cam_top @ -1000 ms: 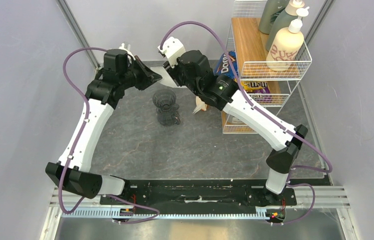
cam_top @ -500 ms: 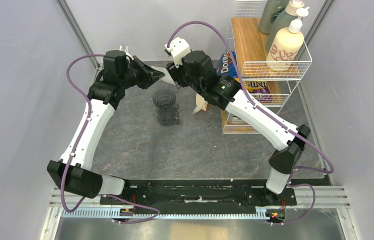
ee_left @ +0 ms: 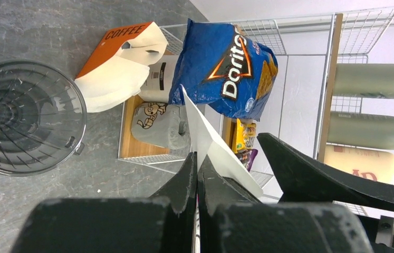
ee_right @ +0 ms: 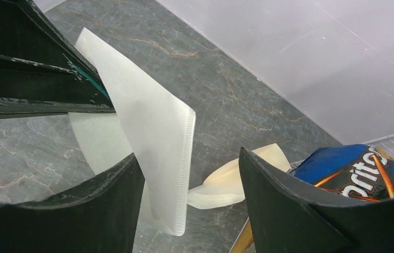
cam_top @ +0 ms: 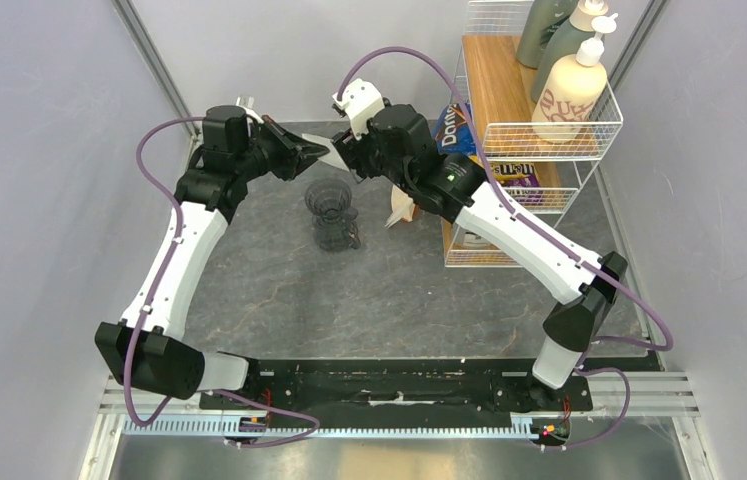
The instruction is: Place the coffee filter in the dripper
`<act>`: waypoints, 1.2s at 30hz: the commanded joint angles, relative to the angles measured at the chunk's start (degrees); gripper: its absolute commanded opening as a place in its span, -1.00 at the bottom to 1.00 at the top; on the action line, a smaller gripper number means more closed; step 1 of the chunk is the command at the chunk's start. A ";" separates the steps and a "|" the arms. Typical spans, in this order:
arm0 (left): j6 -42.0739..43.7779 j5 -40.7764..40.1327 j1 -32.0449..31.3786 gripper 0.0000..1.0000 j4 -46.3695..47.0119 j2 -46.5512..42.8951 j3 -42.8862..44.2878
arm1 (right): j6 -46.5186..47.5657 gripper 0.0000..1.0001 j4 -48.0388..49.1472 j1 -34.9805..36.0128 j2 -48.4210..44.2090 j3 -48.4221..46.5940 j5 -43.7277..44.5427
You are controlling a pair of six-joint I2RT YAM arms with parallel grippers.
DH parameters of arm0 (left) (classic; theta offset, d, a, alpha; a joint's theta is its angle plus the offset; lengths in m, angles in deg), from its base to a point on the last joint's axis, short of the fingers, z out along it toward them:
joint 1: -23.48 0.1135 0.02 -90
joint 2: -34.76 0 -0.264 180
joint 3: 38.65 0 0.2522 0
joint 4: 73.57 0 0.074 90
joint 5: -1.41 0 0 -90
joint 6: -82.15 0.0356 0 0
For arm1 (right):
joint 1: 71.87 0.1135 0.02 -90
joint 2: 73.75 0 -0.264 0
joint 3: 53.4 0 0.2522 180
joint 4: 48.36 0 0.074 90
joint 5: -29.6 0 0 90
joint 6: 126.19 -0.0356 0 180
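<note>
The coffee filter is a flat folded white paper. My left gripper is shut on its edge and holds it in the air at the back of the table. My right gripper is open, and the filter hangs between its fingers, close to the left one. In the top view my right gripper meets my left gripper tip to tip. The dark ribbed dripper sits on a glass jug just below and in front of them. It also shows in the left wrist view.
An orange-and-white filter packet leans by the wire rack, right of the dripper. A blue Doritos bag and snack packs lie in the rack. Bottles stand on its top shelf.
My right gripper has shifted slightly to the right with the filter between its fingers. My right wrist has pulled back a little. The dripper has not moved.
</note>
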 commanded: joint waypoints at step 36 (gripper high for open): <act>11.42 1.82 -2.98 -0.96 -0.42 -4.70 -1.44 | -2.07 -1.00 -0.22 0.03 0.04 -5.72 -3.31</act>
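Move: The coffee filter hangs from the left fingertips, its middle about 3 cm to their right, level in height and reach. From the open right hand that middle lies some 3 cm to the left, neither farther out nor lower, with the crimped free edge already between the fingers. The dripper sits about 8 cm left of the right hand and 18 cm below it, no farther out; the coffee bag is some 9 cm right, 4 cm farther out and 27 cm down. The right fingers shut from wide open and pinch the filter's crimped free edge, the hand first easing down about 1 cm, then rising some 4 cm as they finish closing. The left hand keeps its pinch on the other side, lifts slightly, then draws back about 3 cm and sinks 2 cm, turning slightly clockwise. ##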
